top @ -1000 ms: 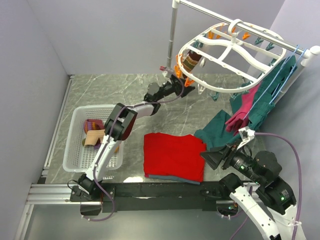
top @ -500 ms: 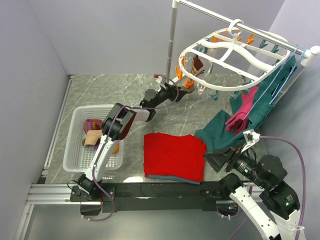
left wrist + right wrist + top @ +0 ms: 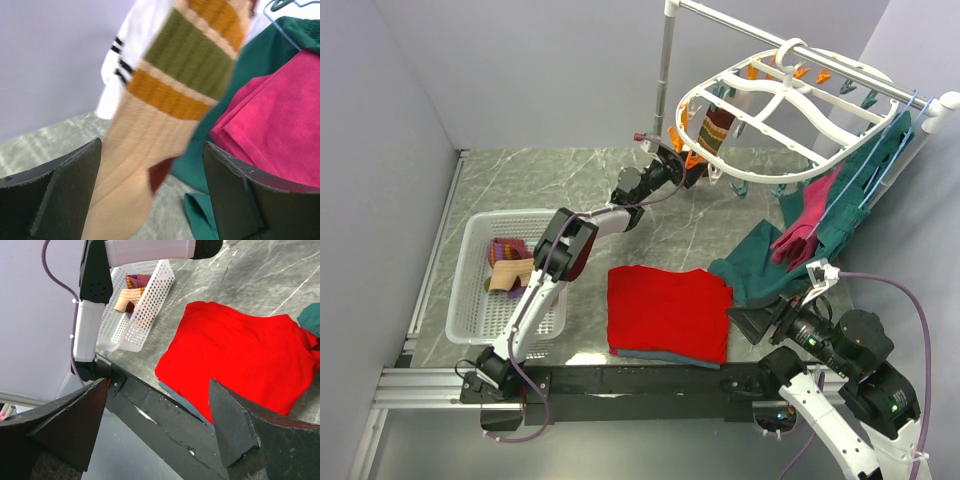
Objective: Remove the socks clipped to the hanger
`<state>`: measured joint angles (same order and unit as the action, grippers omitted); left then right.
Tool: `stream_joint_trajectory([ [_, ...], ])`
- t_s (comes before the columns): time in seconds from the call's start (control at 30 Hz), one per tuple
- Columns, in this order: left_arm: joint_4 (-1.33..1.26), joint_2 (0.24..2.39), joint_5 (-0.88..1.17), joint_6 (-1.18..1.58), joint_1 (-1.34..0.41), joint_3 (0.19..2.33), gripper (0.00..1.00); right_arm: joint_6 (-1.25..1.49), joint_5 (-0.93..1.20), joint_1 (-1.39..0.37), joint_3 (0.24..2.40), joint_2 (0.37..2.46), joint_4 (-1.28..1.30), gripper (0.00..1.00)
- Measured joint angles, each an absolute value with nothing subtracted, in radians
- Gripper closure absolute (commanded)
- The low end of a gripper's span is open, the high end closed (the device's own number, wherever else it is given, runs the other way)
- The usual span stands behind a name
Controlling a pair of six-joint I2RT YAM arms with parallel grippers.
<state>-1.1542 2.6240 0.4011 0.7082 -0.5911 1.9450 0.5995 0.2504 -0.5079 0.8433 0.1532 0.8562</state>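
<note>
The white oval hanger (image 3: 775, 108) hangs from the rail at the back right, with orange and teal pegs. A tan-brown striped sock (image 3: 714, 128) is clipped at its left end. My left gripper (image 3: 670, 163) is raised just left of and below that sock. In the left wrist view my left gripper (image 3: 152, 150) is open, and the tan sock (image 3: 165, 95) hangs down between the jaws, close to the left finger. A whitish sock (image 3: 122, 62) hangs behind it. My right gripper (image 3: 746, 318) is open and empty at the front right, also seen in its wrist view (image 3: 157, 385).
A white slotted basket (image 3: 470, 290) at the left holds a maroon sock (image 3: 503, 249) and a tan sock (image 3: 510, 276). A red cloth (image 3: 668, 310) lies flat in front. Teal and pink garments (image 3: 820, 215) hang on blue hangers at the right.
My left gripper moved slightly away from the hanger, then back to the tan sock. The hanger swung and the sock moved with it. The right arm shifted slightly.
</note>
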Motion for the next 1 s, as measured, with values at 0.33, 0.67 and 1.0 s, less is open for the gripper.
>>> stream_joint_trajectory([
  [0.33, -1.062, 2.696, 0.388, 0.699, -0.617, 2.062, 0.67, 0.586, 0.248, -0.508, 0.844, 0.161, 0.862, 0.12],
  [0.67, -1.052, 2.605, 0.375, 0.672, -0.619, 1.885, 0.99, 0.587, 0.249, -0.508, 0.85, 0.16, 0.864, 0.12],
  [1.0, -1.158, 2.224, 0.429, 0.724, -0.606, 1.413, 0.99, 0.612, 0.271, -0.508, 0.828, 0.154, 0.836, 0.12],
])
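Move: Just beyond the left hand's open fingers hangs the striped sock, its middle about 2 cm forward, 3 cm right and 3 cm above them. The white striped sock hangs roughly 12 cm ahead and 12 cm right, some 4 cm higher; the pink glove is about 11 cm back, 25 cm right, nearly level. From the idle right hand, the striped sock lies some 38 cm ahead, 9 cm left and slightly lower. Easing about 2.5 cm right and slightly down onto the striped sock, the left hand shuts its fingers and pinches the beige part just below the lower orange band. Still gripping, it dips a little further, then pulls back roughly 8 cm and left about 6 cm, away from the pink glove, and sweeps upward some 6 cm from its lowest point. ##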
